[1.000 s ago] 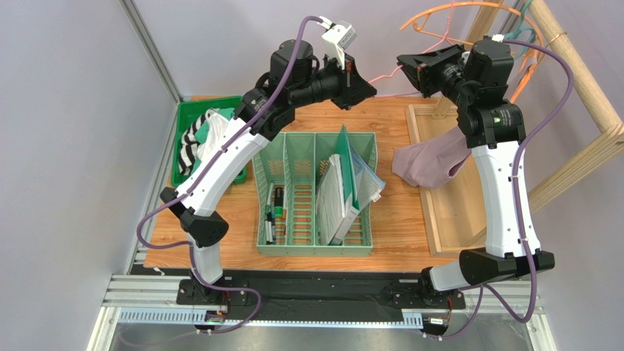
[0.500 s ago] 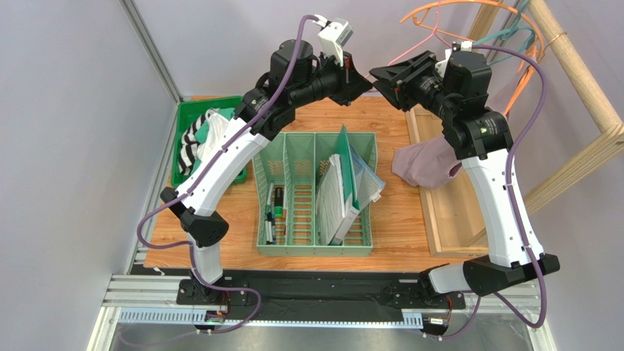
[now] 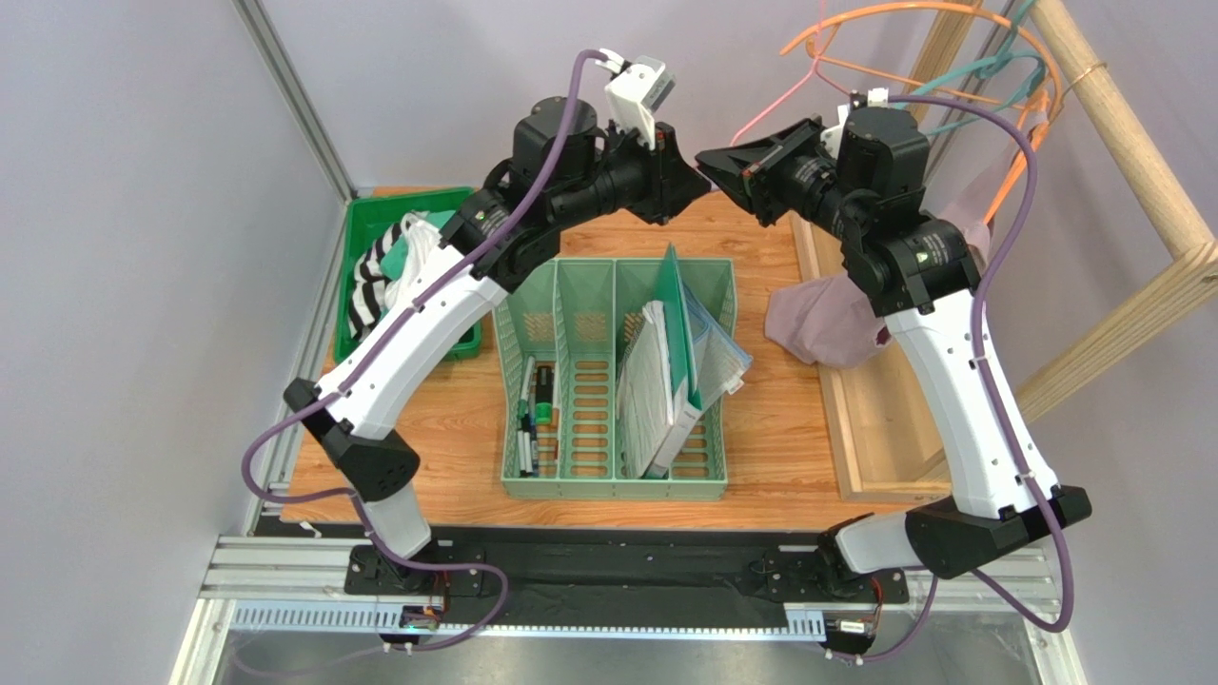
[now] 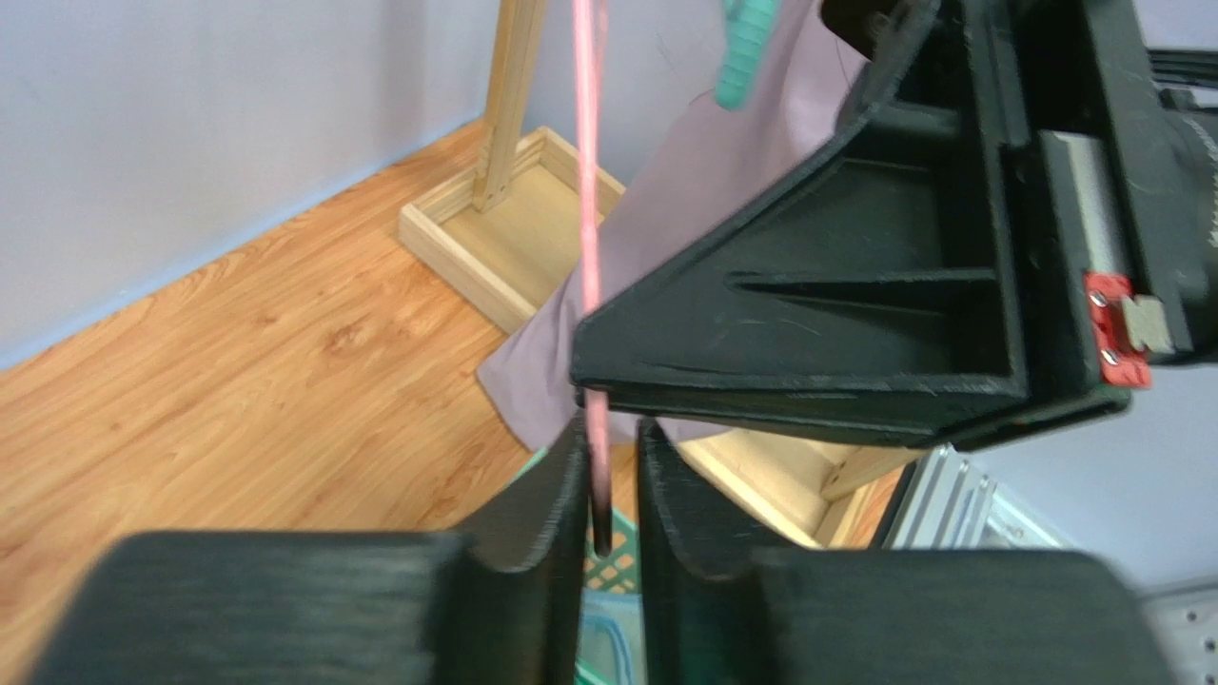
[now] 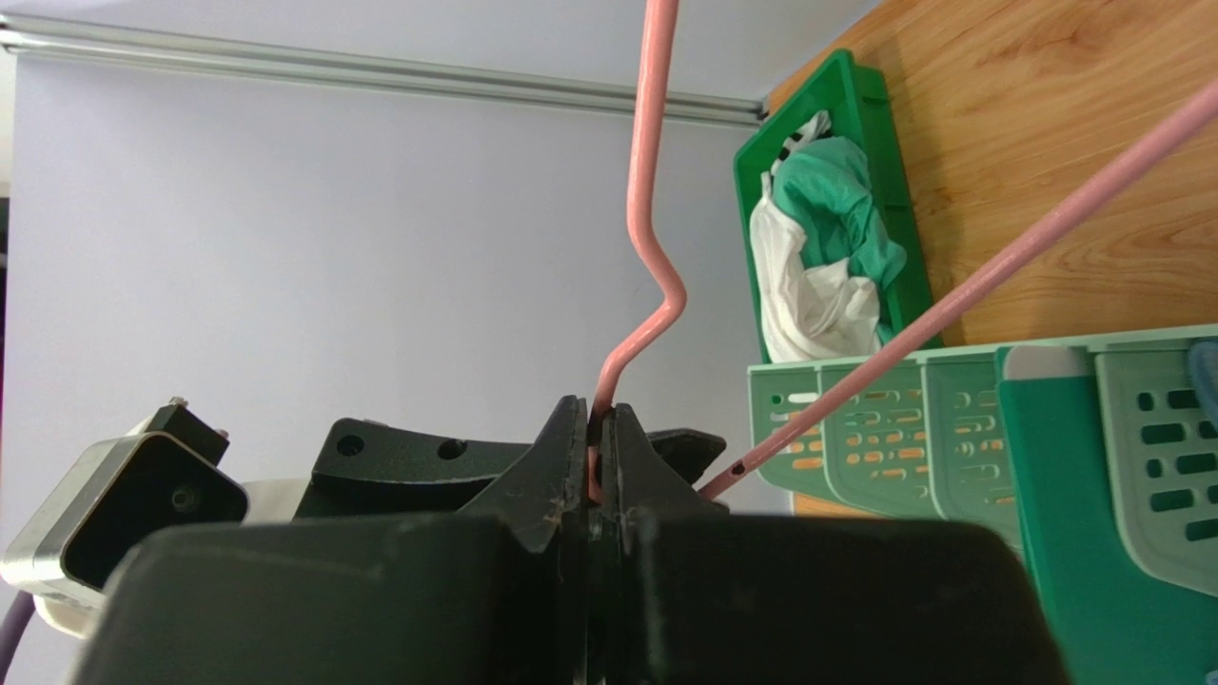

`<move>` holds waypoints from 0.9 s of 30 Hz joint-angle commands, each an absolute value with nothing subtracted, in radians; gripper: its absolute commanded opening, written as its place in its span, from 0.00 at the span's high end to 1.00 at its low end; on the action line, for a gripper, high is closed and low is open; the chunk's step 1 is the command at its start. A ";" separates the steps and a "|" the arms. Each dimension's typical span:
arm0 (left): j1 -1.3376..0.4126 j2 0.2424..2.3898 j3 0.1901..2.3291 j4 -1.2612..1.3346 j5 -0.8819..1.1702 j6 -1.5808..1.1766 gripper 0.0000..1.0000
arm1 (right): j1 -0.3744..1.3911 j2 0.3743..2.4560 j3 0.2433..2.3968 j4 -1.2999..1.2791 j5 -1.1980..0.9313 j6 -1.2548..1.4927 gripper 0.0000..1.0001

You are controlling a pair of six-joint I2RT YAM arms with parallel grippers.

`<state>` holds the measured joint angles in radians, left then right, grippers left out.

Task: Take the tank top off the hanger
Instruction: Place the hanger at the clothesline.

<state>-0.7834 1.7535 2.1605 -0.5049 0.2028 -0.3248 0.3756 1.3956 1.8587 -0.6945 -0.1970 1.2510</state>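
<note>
The pink wire hanger [image 3: 779,103] is held high over the table's back, between the two arms. My right gripper [image 3: 708,161] is shut on its wire, and the right wrist view shows the wire [image 5: 651,171] pinched between that gripper's [image 5: 593,417] fingertips. My left gripper [image 3: 684,171] meets it tip to tip. In the left wrist view the left gripper's [image 4: 612,443] jaws stand slightly apart, with the hanger's end [image 4: 586,214] loose between them. The mauve tank top [image 3: 818,321] hangs from the rack over the wooden base's edge, below and apart from the hanger, and also shows in the left wrist view [image 4: 686,171].
A green slotted file organizer [image 3: 615,378] with papers and pens stands mid-table. A green bin [image 3: 375,214] of clothes sits at the back left. At the right a wooden rack [image 3: 1130,143] carries orange and teal hangers over its flat base [image 3: 875,414].
My right gripper swung left, opened, then closed on the pink hanger next to the left gripper. The left gripper's jaws parted a little, and that arm shifted slightly left and down.
</note>
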 commanded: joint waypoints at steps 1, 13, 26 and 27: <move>-0.795 1.645 2.122 -0.485 0.207 -0.311 0.62 | 0.410 1.356 1.841 -0.568 -0.160 1.304 1.00; -0.795 1.439 2.077 -0.716 0.092 -0.307 0.31 | 0.472 1.420 1.925 -0.462 0.110 1.308 1.00; -0.793 1.062 1.790 -0.840 -0.035 -0.396 0.32 | 0.497 1.517 2.022 -0.364 0.371 1.295 1.00; -0.793 1.055 1.787 -0.848 -0.034 -0.399 0.32 | 0.495 1.528 2.038 -0.354 0.379 1.276 1.00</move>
<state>-0.7914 1.0760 1.7962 -0.7925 -0.0021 -0.3714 0.5072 1.4956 1.9717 -0.4500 0.2783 1.3121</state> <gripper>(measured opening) 0.684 0.007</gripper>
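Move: The right hand pinches the pink hanger; the clothesline's free far stretch lies about 34 cm to its right, 12 ahead and some 8 higher. The orange hanger stands roughly 24 cm right and 11 ahead, the teal hanger about 30 right and 7 ahead, both slightly higher. The tank top hangs some 25 cm right, 4 ahead and 20 below. From the left hand, the clothesline is about 35 cm right, 13 ahead and 8 up. Left hand opens, retreating left and back some 20 cm; right carries the pink hanger up and forward about 9 cm. ##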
